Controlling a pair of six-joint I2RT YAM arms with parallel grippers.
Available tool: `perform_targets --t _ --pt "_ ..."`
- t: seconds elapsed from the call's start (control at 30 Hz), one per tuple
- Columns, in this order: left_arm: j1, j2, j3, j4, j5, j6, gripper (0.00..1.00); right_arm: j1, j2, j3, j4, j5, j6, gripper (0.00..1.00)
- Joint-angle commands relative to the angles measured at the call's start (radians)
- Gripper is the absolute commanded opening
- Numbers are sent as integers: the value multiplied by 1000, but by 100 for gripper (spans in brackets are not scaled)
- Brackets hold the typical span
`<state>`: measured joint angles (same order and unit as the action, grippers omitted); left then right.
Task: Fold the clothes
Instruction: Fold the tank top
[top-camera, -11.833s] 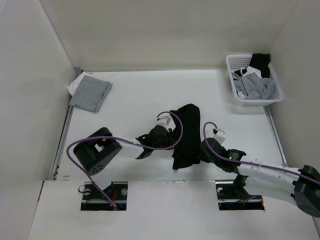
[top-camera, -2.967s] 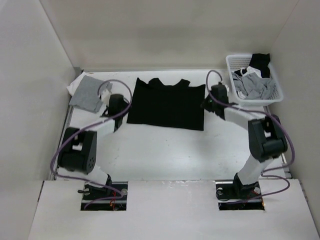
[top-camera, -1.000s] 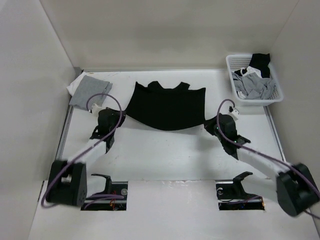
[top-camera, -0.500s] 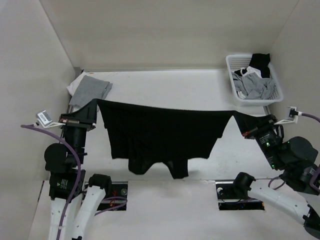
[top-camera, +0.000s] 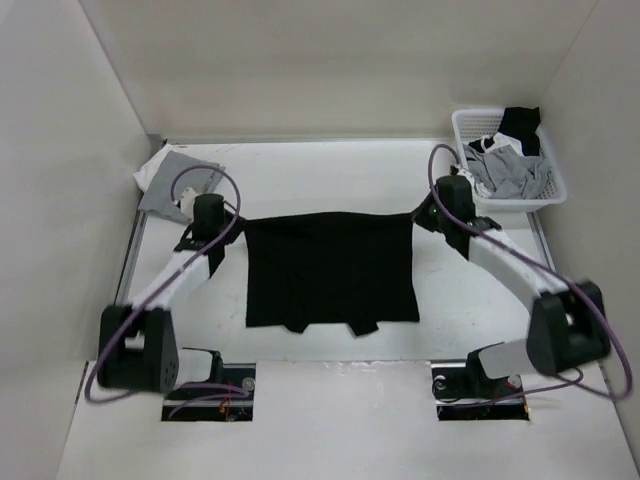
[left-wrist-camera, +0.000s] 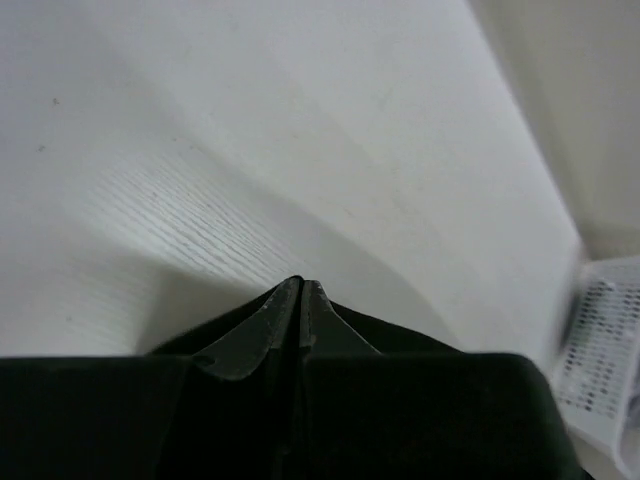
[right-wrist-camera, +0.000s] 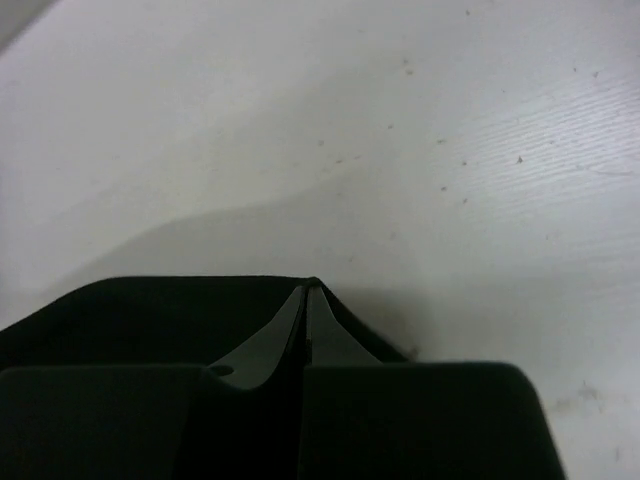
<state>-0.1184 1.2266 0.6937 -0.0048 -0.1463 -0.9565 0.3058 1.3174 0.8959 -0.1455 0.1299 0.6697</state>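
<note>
The clothes (top-camera: 330, 270), a black T-shirt, hang from my two raised grippers over the white table with the shoulder end toward the near edge. The top edge is pulled taut between my two grippers. My left gripper (top-camera: 228, 222) is shut on the top left corner, and my right gripper (top-camera: 418, 214) is shut on the top right corner. In the left wrist view the fingertips (left-wrist-camera: 300, 287) are pressed together with black cloth (left-wrist-camera: 395, 335) around them. The right wrist view shows the same: my gripper (right-wrist-camera: 308, 288) shut, with black fabric (right-wrist-camera: 140, 310) to its left.
A white basket (top-camera: 462, 150) with grey, white and black garments stands at the back right, just beyond the right gripper; it also shows as the basket (left-wrist-camera: 612, 365) in the left wrist view. A folded light-grey cloth (top-camera: 172, 185) lies at the back left. Walls enclose the table.
Half a second ago both arms held the T-shirt high and stretched wide. Now the arms are lower but still above the table, and the T-shirt hangs from the grippers, shoulder end toward the near edge.
</note>
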Motion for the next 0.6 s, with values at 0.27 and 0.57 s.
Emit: perform_targets --t 0.27,0.57 --pt "41 450 414 169 1 13 0 -150 473 496 57 -227 5 0" --pt "-14 122 32 310 -6 -25 0 -139 149 16 227 -176 60 0"
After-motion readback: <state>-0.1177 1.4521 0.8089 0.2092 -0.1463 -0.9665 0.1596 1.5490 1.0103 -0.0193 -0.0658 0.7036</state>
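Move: Both hands still hold the tank top's near-level hem by its corners, roughly 11 cm above the table, with bare table some 12 cm straight ahead of each. The shoulder straps trail about 22 cm back, and 20 cm to the right of the left hand or left of the right. The folded grey cloth is around 15 cm left and 10 cm ahead of the left hand; the basket is some 23 cm right and 16 cm ahead of the right. Forward and at first dipping about 4 cm, both hands sweep the pinched hem some 12 cm over the bare table, dragging the tank top after them. They rise again as that stroke ends, then turn and draw back about 6 cm towards the straps, the fingers staying shut on the cloth. ##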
